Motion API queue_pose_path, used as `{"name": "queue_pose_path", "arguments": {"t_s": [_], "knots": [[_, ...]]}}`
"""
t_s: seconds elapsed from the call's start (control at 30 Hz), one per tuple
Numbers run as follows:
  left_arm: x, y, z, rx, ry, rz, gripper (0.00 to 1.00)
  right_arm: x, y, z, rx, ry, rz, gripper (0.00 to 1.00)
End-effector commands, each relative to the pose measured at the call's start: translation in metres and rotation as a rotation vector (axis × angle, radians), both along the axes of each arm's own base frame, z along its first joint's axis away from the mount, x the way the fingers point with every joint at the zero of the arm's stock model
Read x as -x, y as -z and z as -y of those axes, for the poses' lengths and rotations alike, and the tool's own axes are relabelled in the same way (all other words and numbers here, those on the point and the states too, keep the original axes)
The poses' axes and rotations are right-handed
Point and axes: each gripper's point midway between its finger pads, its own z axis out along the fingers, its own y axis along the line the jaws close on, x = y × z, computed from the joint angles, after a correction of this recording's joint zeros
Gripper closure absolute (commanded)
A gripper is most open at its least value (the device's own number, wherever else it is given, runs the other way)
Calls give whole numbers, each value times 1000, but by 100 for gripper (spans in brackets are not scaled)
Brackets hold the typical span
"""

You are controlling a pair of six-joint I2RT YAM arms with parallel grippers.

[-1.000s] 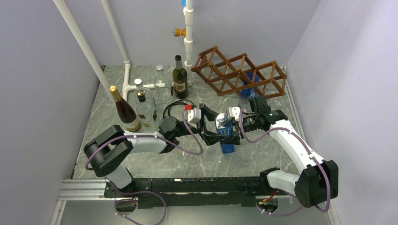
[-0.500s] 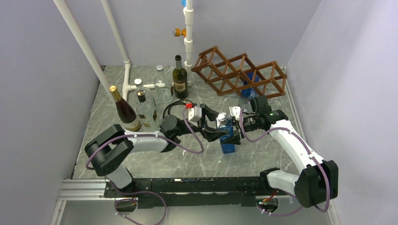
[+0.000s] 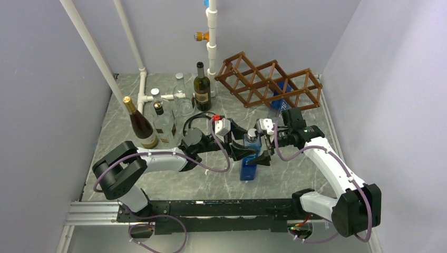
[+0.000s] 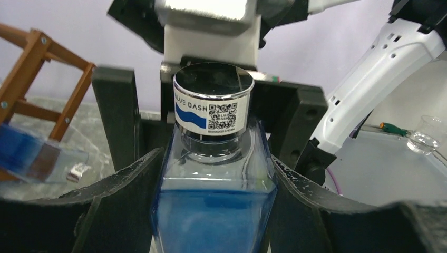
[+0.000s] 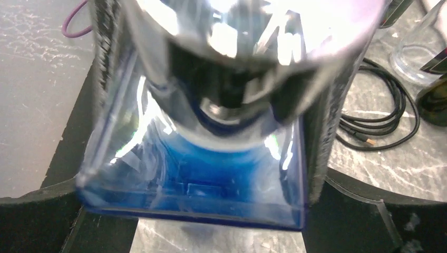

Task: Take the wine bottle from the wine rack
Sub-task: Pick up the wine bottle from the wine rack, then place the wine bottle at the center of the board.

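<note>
The wine bottle [image 3: 249, 163] is a square clear bottle of blue liquid with a silver cap. It is held in the air above mid-table, off the brown lattice wine rack [image 3: 253, 74] at the back right. My left gripper [image 3: 245, 146] is shut on its shoulders; in the left wrist view both pads [image 4: 142, 174] press the bottle [image 4: 213, 211]. My right gripper [image 3: 259, 145] is open around the bottle's top from the other side. Its fingers [image 4: 113, 116] stand apart from the glass. The right wrist view is filled by the blurred bottle [image 5: 200, 184]. A second blue bottle [image 3: 282, 95] lies in the rack.
A dark green bottle [image 3: 201, 87], a gold-foiled amber bottle [image 3: 139, 124], a clear bottle [image 3: 164, 124] and glass jars [image 3: 182, 100] stand at the back left. White pipes [image 3: 211, 42] rise at the back. A black cable [image 5: 379, 121] lies near the bottles.
The left gripper has shut on the bottle, and the right gripper's jaws have opened off it. The bottle has shifted slightly toward the near left.
</note>
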Motion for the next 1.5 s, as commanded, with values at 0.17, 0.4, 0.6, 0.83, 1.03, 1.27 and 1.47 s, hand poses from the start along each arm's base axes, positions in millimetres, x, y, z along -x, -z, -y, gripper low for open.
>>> {"name": "queue_pose_path", "arguments": {"t_s": [0.17,0.4,0.6,0.83,1.03,1.27,1.47], "knots": [[10,-88,-34,200,-88,132,100,4,-23,-6,-88,-47,70,1],[10,-97,-51,163,-169,183,100,6,-25,0,-91,-48,93,1],[3,-95,-64,96,-257,215,100,4,-26,4,-91,-36,103,1],[-12,-92,-86,59,-383,222,100,1,-20,6,-78,-22,107,1],[-28,-95,-112,49,-501,213,100,-1,-15,7,-66,-14,108,1],[-41,-94,-148,49,-639,198,100,-3,-11,8,-57,-8,106,1],[-50,-84,-175,-5,-742,212,100,-4,-9,8,-51,-4,102,1]]}}
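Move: The left hand holds the blue wine bottle upright in the air. On the side it goes to, the black-capped clear bottle stands roughly 35 cm to its left and 19 cm ahead, with the gold-topped bottle about 7 cm left of that one; the cable coil lies about 19 cm left and 25 cm ahead of the hand, and the green bottle some 20 cm left and 38 cm ahead. From the right hand, the black-capped clear bottle is about 36 cm left and 19 cm ahead. With its fingers still shut on the blue wine bottle, the left hand draws it out from between the right hand's already open fingers, going left and lifting about 4 cm before easing partly down again and curving left and forward towards the standing bottles, some 15 cm left and 5 cm forward in all. The wrist meanwhile swings about 35 degrees counter-clockwise, so that the fingers turn from pointing right to pointing forward-right, while the right hand stays nearly in place with its gripper wide open. ##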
